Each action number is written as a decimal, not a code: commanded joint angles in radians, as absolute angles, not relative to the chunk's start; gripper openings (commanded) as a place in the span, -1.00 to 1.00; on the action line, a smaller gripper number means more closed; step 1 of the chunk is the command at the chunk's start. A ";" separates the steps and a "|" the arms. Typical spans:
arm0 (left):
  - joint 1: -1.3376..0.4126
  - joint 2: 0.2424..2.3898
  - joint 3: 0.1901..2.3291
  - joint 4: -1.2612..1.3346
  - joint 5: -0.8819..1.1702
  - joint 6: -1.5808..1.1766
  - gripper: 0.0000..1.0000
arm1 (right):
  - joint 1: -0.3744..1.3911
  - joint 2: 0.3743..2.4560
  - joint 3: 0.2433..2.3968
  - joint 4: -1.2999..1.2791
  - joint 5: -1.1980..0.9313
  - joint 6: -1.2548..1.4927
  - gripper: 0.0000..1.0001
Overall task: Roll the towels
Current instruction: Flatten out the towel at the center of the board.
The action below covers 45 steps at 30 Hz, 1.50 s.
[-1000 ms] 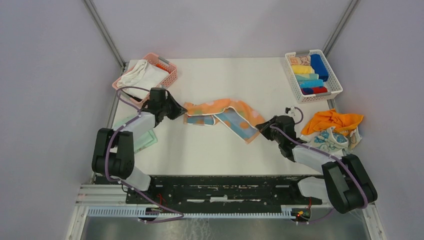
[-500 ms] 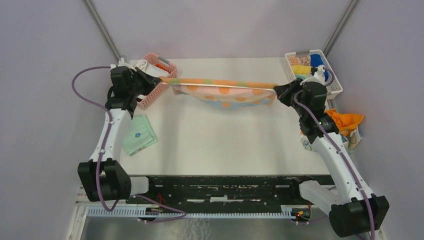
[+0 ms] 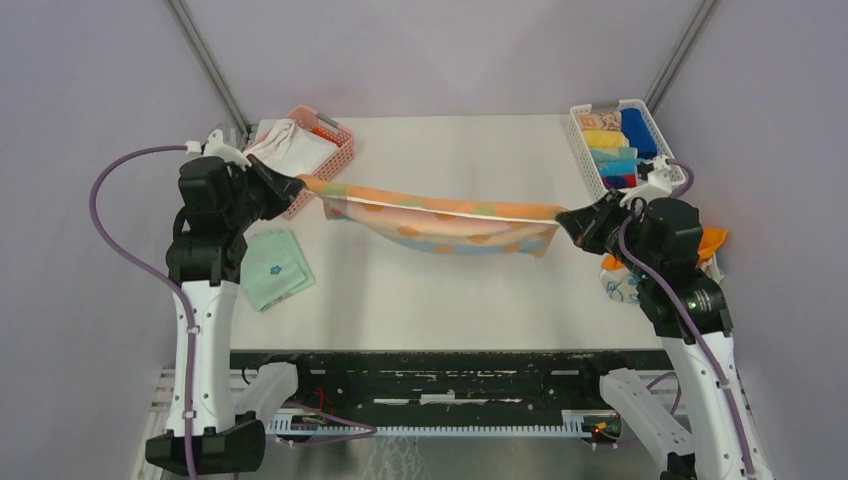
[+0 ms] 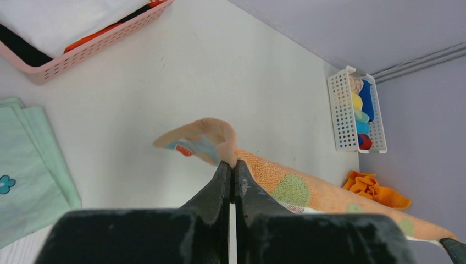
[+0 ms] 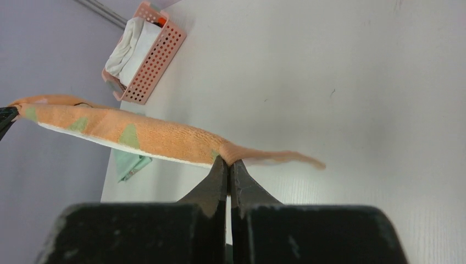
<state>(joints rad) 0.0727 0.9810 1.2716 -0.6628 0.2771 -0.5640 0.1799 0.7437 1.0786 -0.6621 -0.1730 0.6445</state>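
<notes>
A peach patterned towel (image 3: 440, 218) with green and orange dots hangs stretched in the air above the table, sagging in the middle. My left gripper (image 3: 298, 183) is shut on its left corner (image 4: 220, 144); my right gripper (image 3: 562, 218) is shut on its right corner (image 5: 242, 151). A mint green towel (image 3: 272, 268) with a blue mark lies folded flat at the table's left edge. An orange towel (image 3: 712, 240) and a white towel with teal print (image 3: 622, 287) sit in a heap at the right edge, mostly hidden behind my right arm.
A pink mesh basket (image 3: 325, 140) holding a white cloth stands at the back left. A white basket (image 3: 655, 140) with several rolled towels stands at the back right. The white table (image 3: 440, 300) has bare surface under the hanging towel.
Both grippers lifted the peach towel off the table, pulled it taut between them, then carried it a little toward the near side and higher, with both arms drawing back.
</notes>
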 commanded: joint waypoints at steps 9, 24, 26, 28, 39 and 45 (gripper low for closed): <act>0.079 1.129 0.938 -0.382 0.234 -0.636 -0.95 | 0.173 1.010 0.977 -0.563 -0.040 0.621 -0.99; 0.059 1.849 1.254 -0.120 0.389 -0.746 -0.95 | 0.018 1.777 1.250 -0.246 -0.225 0.600 -0.99; 0.058 1.875 1.276 -0.120 0.391 -0.746 -0.95 | 0.001 1.822 1.291 -0.244 -0.255 0.597 -0.99; 0.056 1.892 1.287 -0.120 0.398 -0.747 -0.95 | -0.013 1.853 1.315 -0.244 -0.273 0.597 -0.99; -0.039 1.909 1.330 -0.174 0.303 -0.768 -0.95 | -0.048 1.859 1.326 -0.190 -0.436 0.591 -0.99; -0.044 1.782 1.220 -0.021 0.206 -0.860 -0.95 | -0.110 1.823 1.254 -0.120 -0.438 0.625 -0.99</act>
<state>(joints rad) -0.0536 1.8824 1.2476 -0.1371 0.2836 -0.7746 -0.0639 1.8717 1.2766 -0.1963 -0.4152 0.6109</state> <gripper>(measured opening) 0.053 0.018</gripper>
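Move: Both hands hold the towel's upper corners in the air. The board's centre lies about 11 cm ahead of the left hand, 27 cm to its right and 29 cm below; from the right hand, 16 ahead, 19 left and 27 below. The mint towel is level with the left hand and 15 cm left, the pink basket 25 ahead and 10 left. The white basket sits some 34 cm ahead of the right hand, 26 right. Down and forward together, after barely a centimetre of backswing, both arms sweep the hanging towel over the board's centre. The left sinks about 26 cm and reaches 17 forward, then eases some 4 cm rightward; the right goes about 23 each way. Both wrists tip down nearly 30 degrees, fingers still pinching the corners. ##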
